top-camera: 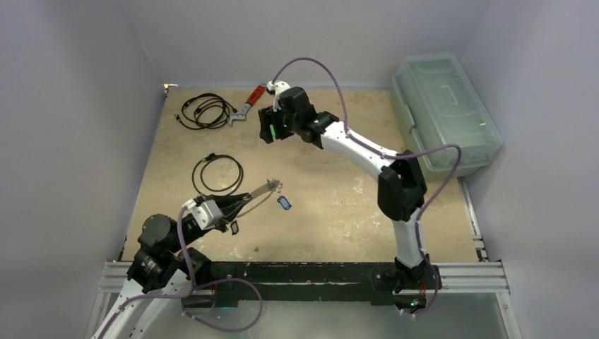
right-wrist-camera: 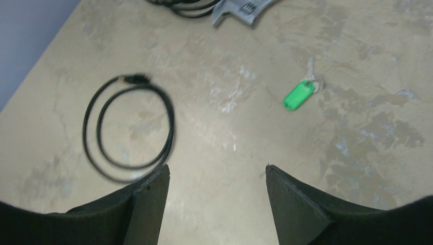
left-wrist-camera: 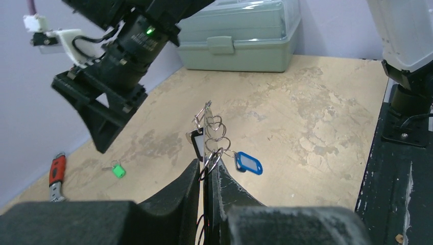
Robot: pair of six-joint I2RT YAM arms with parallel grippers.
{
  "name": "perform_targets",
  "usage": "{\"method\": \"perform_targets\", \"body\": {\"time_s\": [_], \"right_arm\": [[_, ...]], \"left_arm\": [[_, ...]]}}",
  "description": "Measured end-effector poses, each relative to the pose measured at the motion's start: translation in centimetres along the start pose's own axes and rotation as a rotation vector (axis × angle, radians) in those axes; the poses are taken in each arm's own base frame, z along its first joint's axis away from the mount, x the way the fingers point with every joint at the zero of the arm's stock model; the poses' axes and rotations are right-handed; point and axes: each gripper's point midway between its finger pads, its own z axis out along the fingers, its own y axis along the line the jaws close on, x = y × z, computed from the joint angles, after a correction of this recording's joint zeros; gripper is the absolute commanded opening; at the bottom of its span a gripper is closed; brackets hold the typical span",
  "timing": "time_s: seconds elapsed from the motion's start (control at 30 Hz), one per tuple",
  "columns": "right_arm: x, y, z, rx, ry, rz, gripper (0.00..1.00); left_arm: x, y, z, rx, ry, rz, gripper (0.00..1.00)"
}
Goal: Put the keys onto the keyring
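Observation:
My left gripper (left-wrist-camera: 208,163) is shut on the keyring (left-wrist-camera: 207,130), a thin metal loop held edge-on above the table and seen in the top view as the keyring (top-camera: 263,189). A blue-tagged key (left-wrist-camera: 248,163) hangs from the loop's small rings, and a dark tag with a white face (left-wrist-camera: 196,145) hangs beside the fingertips. The blue key (top-camera: 284,203) shows just right of the loop from above. A green-tagged key (right-wrist-camera: 298,95) lies alone on the table, below my open right gripper (right-wrist-camera: 217,171). The right gripper (top-camera: 268,131) hovers over the far middle; the green key (left-wrist-camera: 118,170) lies below it.
A red-handled wrench (top-camera: 247,106) and a coiled black cable (top-camera: 205,109) lie at the far left. A second black cable loop (right-wrist-camera: 130,127) lies left of the right gripper. A pale green lidded box (top-camera: 445,120) stands at the far right.

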Motion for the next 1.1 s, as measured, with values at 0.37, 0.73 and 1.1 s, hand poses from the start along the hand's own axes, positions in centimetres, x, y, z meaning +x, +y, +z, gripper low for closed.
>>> {"method": "perform_targets", "body": {"time_s": [0.37,0.73,1.1], "right_arm": [[-1.7,6.1,-19.0,-0.412,-0.417,-0.399,0.71],[2.4,11.0,-26.3,-0.777,-0.474,-0.674,0.64],[7.6,15.9,-27.2,-0.964,-0.358,-0.730,0.46]], "left_arm": [[0.2,-0.6,0.1,0.033,0.008,-0.009,0.00],[-0.7,-3.1,0.4,0.183,-0.032,-0.049,0.00],[-1.2,-4.7,1.4,0.300,-0.048,-0.116,0.00]]}}
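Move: Back towards the bases from the open right hand, about 24 cm, some 2 cm to its right and 10 cm above, is the free end of the keyring; the blue tag hangs about 28 cm back, 5 cm right and 3 cm higher. The green tag lies on the table about 6 cm ahead, 1 cm right and 18 cm below. From the left hand, still gripping the keyring, the free end is about 5 cm ahead, 8 cm right and 1 cm up. Sweeping back some 30 cm from above the green tag, the right hand climbs about 16 cm, then sinks roughly 5 towards the keyring's free end, levelling and swinging counter-clockwise about 60 degrees to face left, fingers partly closing around that end. The left hand keeps its grip and carries the keyring 4 cm right and 3 back, turning it clockwise nearly 20 degrees. ##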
